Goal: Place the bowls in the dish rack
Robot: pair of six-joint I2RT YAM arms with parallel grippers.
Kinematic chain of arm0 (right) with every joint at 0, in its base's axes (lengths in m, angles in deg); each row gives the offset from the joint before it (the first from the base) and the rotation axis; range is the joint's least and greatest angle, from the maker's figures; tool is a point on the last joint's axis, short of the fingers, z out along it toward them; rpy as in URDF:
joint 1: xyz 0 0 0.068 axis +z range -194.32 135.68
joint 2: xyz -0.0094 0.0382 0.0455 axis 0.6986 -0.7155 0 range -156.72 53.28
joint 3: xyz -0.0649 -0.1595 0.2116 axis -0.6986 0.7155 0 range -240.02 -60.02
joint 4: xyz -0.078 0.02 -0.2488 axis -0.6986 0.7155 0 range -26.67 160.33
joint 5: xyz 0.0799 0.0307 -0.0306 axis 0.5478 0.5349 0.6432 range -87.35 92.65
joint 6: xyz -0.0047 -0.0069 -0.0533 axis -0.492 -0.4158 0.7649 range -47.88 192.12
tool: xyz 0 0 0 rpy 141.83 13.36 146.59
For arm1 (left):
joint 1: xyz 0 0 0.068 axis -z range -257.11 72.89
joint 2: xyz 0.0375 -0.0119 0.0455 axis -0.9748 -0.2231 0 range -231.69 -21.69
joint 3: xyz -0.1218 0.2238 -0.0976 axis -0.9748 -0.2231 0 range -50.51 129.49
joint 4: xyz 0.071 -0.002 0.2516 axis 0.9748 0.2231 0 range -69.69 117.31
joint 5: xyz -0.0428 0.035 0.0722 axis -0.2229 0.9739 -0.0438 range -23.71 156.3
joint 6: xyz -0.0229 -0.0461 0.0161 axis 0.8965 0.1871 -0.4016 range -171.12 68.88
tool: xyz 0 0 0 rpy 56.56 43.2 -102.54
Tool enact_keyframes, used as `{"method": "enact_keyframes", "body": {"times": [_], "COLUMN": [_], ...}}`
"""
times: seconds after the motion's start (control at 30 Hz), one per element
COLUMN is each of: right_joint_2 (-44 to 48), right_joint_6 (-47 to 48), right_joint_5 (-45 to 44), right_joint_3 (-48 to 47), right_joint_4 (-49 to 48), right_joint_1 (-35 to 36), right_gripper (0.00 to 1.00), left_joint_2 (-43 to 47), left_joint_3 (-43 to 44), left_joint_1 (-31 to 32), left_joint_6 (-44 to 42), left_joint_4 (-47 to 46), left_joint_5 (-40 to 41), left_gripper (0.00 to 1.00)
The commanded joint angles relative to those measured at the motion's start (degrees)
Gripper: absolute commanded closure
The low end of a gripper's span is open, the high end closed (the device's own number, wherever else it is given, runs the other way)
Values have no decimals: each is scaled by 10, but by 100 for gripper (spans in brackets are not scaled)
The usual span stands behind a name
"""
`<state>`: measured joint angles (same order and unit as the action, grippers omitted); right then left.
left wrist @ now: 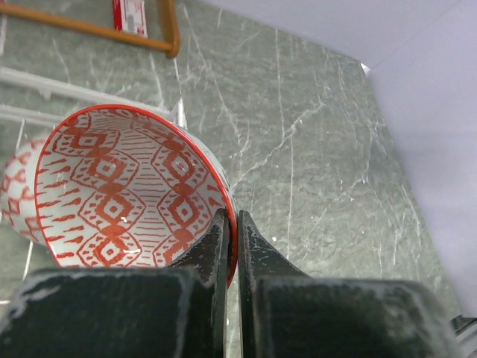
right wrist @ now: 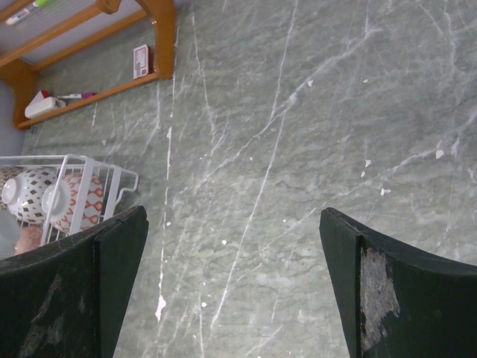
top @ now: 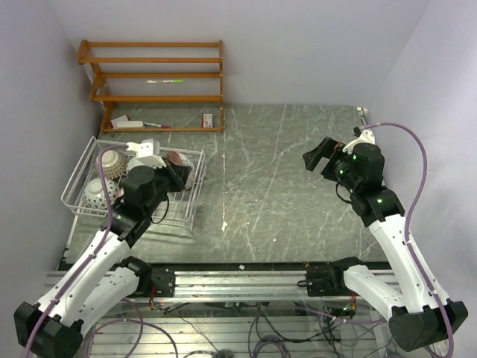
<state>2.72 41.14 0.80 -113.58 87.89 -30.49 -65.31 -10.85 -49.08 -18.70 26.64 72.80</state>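
Note:
My left gripper (left wrist: pixel 232 220) is shut on the rim of a red-and-white patterned bowl (left wrist: pixel 119 194), one finger inside and one outside. In the top view this gripper (top: pixel 177 176) hangs over the right part of the white wire dish rack (top: pixel 73 188) with the red bowl (top: pixel 176 158) tilted on its side. Two more bowls (top: pixel 112 159) (top: pixel 97 192) rest in the rack's left half. My right gripper (top: pixel 316 158) is open and empty above the bare table, far right of the rack. Past its left finger, the right wrist view shows the rack (right wrist: pixel 91 161) holding bowls (right wrist: pixel 30 195).
An orange-brown wooden shelf unit (top: pixel 156 82) with a few small items stands at the back left, behind the rack. Pale walls close in the table at the left, back and right. A white mark (top: pixel 225 224) lies on the green marbled tabletop.

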Motion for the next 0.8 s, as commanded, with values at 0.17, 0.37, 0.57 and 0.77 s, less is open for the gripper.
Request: {"method": "enact_keyframes", "body": {"times": [0.17,0.37,0.57,0.77], "right_joint_2": [12,5,-5,-13], "right_joint_6": [15,17,16,12], "right_joint_5": [0,-1,4,12], "right_joint_3": [7,9,11,16], "right_joint_4": [5,0,-9,-22], "right_joint_1": [-4,-3,-3,-3], "right_gripper": [0,0,0,0], "left_joint_2": [32,27,47,69], "left_joint_3": [-124,-195,-237,-279], "left_joint_1": [-104,-150,-166,-174], "left_joint_6": [145,215,258,285], "left_joint_4": [-184,-260,-277,-274], "left_joint_5": [-141,-206,-228,-226], "left_gripper": [93,93,93,93]}}
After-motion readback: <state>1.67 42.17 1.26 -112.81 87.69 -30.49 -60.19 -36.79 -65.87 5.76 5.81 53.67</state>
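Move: The left gripper still pinches the last bowl by its rim, above the rack. The empty front-right spot lies about 17 cm below this gripper, some 5 cm back and 5 cm left. At roughly that height, the red-patterned bowl lies about 4 cm ahead and 3 left of the gripper, the pink bowl 3 back and 17 left, the dotted bowl 5 ahead and 15 left. From the idle right gripper the spot is about 43 cm left, 8 back and 18 below. Bring the left gripper down about 9 cm towards the empty front-right spot of the rack, quick at first and then easing off, with a slight drift left. Keep the rim pinched, and as you sink roll the hand some 25 degrees so its left side drops, tipping the fingertips down about 10 degrees, with the held bowl on the near side of the red-patterned one. ##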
